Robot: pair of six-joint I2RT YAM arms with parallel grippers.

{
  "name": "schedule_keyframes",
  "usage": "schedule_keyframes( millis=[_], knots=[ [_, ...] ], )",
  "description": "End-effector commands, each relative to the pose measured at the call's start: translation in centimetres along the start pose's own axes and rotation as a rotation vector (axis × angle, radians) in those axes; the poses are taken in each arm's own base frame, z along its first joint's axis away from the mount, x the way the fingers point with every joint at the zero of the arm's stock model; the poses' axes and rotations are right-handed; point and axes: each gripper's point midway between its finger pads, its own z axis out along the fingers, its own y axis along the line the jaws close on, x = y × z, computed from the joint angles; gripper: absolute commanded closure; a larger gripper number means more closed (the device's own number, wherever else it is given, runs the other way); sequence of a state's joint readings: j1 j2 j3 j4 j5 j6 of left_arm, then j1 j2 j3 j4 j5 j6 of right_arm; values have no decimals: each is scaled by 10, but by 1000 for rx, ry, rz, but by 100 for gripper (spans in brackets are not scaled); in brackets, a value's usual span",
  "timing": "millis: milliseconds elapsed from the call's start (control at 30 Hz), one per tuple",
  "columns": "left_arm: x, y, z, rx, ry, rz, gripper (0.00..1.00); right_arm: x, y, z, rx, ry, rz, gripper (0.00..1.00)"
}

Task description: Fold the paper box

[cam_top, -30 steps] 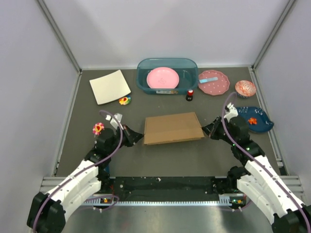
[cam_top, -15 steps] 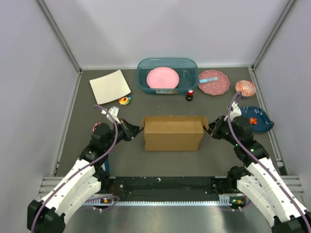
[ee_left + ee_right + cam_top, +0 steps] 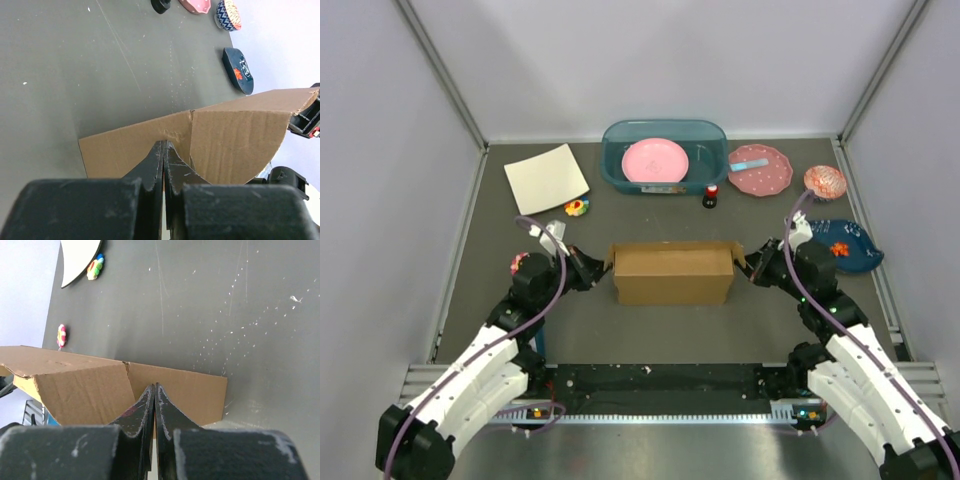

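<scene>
The paper box (image 3: 672,275), plain brown corrugated cardboard, stands between my two arms at the table's middle, its broad panel facing the camera and small flaps sticking out at both ends. My left gripper (image 3: 600,270) is shut on the box's left end flap. In the left wrist view its fingertips (image 3: 165,145) pinch a thin cardboard edge, with the curved flap (image 3: 235,142) just to the right. My right gripper (image 3: 748,265) is shut on the right end flap. The right wrist view shows it (image 3: 154,387) closed on cardboard (image 3: 75,385) in the same way.
At the back stand a cream-white square sheet (image 3: 546,178), a teal tub (image 3: 615,135) holding a pink plate (image 3: 655,160), a dotted pink plate (image 3: 760,170) and a patterned bowl (image 3: 825,181). A small dark bottle (image 3: 711,195), a flower toy (image 3: 577,208) and a blue dish (image 3: 845,245) lie nearer.
The box has gone from lying flat and skewed to standing squarely between the arms. The left gripper rose a little and the right one barely moved, both staying shut.
</scene>
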State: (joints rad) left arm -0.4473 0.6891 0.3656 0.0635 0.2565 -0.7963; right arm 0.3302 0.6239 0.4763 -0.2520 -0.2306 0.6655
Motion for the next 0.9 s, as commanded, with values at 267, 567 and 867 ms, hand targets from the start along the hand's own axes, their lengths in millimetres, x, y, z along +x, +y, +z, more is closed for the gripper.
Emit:
schedule_keyframes(
  millis=[267, 567, 867],
  knots=[
    [-9, 35, -24, -221, -62, 87, 94, 1, -23, -16, 169, 15, -72, 96],
    [-38, 59, -55, -446, -182, 104, 68, -58, -14, -62, 277, -164, -193, 49],
    [-84, 37, -86, -490, -323, 156, 31, -70, 41, -73, 29, -164, -402, 30]
  ],
)
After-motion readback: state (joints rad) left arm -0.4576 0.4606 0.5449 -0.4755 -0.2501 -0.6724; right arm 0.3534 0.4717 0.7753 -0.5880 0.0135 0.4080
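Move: Just off the paper box's two ends, both hands have their shut fingertips at its side flaps. The box's middle lies about 18 cm to the right of the left hand, 2 cm back and 7 cm below; it is 17 cm to the right hand's left, 3 cm back and 7 cm below. From the left hand, a flower toy lies some 22 cm left and 4 cm ahead; from the right hand, the dark blue dish sits roughly 27 cm right and 7 cm ahead, both on the table. Backing off the box ends on both sides, the hands let their fingertips come free of the flaps, dip about 3 cm, then rise while their fingers spread to roughly two thirds. The left swings some 10 cm left, turning counter-clockwise with its left side lifting; the right climbs to 9 cm above its start, drawing right and slightly back, rolling right side up and tipping its fingers upward. ##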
